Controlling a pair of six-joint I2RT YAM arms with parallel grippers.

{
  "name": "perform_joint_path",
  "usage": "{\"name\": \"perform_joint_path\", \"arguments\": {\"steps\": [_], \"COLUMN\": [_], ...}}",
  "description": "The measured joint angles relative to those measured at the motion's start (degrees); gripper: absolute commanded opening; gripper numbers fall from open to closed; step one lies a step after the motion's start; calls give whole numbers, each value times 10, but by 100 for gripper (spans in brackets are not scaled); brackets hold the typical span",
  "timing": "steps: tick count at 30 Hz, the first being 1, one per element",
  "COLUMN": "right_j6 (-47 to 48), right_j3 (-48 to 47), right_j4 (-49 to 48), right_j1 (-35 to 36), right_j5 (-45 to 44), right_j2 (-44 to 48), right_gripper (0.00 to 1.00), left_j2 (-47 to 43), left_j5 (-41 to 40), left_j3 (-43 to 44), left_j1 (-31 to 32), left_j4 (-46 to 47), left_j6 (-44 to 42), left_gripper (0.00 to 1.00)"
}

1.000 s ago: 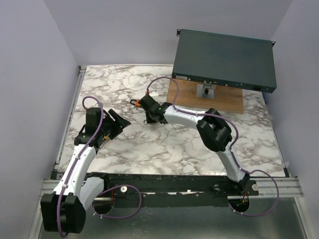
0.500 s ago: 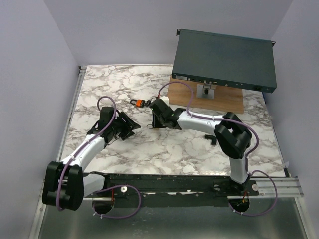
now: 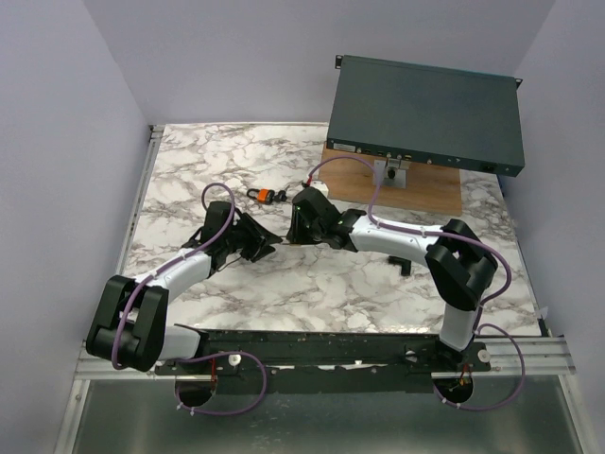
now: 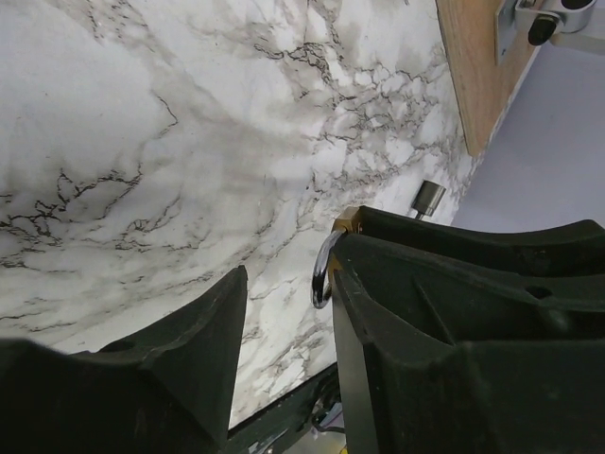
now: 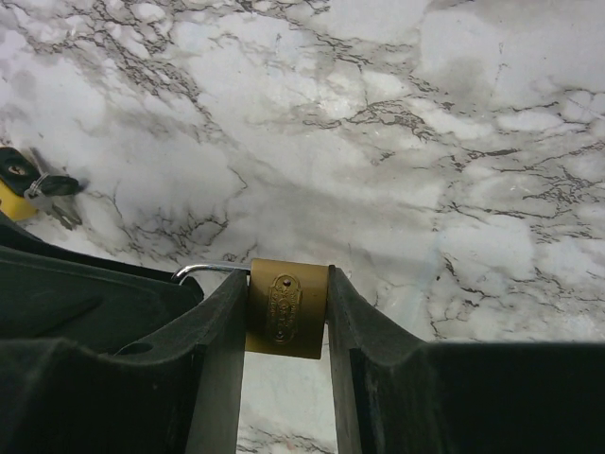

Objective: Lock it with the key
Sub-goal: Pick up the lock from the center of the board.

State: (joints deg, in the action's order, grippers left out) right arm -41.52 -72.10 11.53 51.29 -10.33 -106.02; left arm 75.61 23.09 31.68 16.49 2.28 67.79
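A brass padlock (image 5: pixel 286 307) is clamped by its sides between the two fingers of my right gripper (image 5: pixel 288 284), above the marble table, with its silver shackle (image 5: pixel 210 270) sticking out to the left. My left gripper (image 4: pixel 288 284) faces it from the left and stands open. The shackle (image 4: pixel 324 270) sits just off the inner edge of its right finger (image 4: pixel 425 331), and only table shows in the gap. From above, the two grippers meet tip to tip, left (image 3: pixel 271 242) and right (image 3: pixel 291 234). A second padlock, orange with black keys, lies on the table behind them and also shows in the right wrist view (image 5: pixel 38 184).
A dark rack box (image 3: pixel 425 113) stands at the back right on a wooden board (image 3: pixel 425 194) that carries a metal bracket (image 3: pixel 389 170). A small black piece (image 3: pixel 405 268) lies near the right forearm. Purple walls close in the table on the left and at the back.
My left arm has swung right until its tips reach the padlock, and its jaws have narrowed. My right gripper has shifted a little to the right with the padlock.
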Motion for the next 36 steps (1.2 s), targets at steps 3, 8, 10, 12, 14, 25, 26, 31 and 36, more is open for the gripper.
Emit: {"name": "perform_joint_path", "arguments": {"steps": [3, 8, 10, 12, 14, 25, 26, 31, 36], "right_j6": [0, 0, 0, 0, 0, 0, 0, 1, 6], "right_j3": [0, 0, 0, 0, 0, 0, 0, 0, 3], "right_j4": [-3, -4, -4, -4, -4, -3, -3, 5, 15], "right_j1": [0, 0, 0, 0, 0, 0, 0, 0, -1], "right_j5": [5, 12, 14, 14, 16, 22, 22, 22, 21], "right_j2": [5, 5, 7, 7, 8, 17, 18, 25, 38], "right_gripper": [8, 9, 9, 9, 8, 8, 8, 12, 36], "left_j2": [3, 9, 10, 11, 11, 13, 13, 13, 12], "left_j5": [1, 1, 2, 2, 2, 16, 17, 25, 44], "left_j3": [0, 2, 3, 5, 6, 14, 16, 17, 20], "left_j1": [5, 5, 5, 6, 7, 8, 8, 8, 8], "left_j4": [8, 13, 13, 15, 16, 29, 31, 41, 47], "left_j6": [4, 7, 8, 8, 8, 15, 17, 21, 9], "left_gripper": [38, 31, 28, 28, 28, 5, 0, 0, 0]}}
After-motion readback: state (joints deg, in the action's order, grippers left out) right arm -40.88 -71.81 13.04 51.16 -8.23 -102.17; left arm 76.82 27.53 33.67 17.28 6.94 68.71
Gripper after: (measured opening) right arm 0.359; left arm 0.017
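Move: The lock is already in the right fingers. Its shackle sticks out about 2 cm left and 1 cm back from the right hand point, and sits about 1 cm ahead and 2 cm right of the open left gripper, level with it. From the left hand, the yellow lock with keys lies about 18 cm left, 3 cm back and 8 cm below. The orange lock is some 11 cm ahead, 3 cm left and 8 cm below. Ease the left gripper about 2 cm right and slightly forward onto the shackle, and shut its fingers from under half open until they pinch the metal loop. Keep the right grip on the lock body throughout. Raise both hands together by about 2.5 cm, mostly late on, letting the left wrist tilt only slightly. ##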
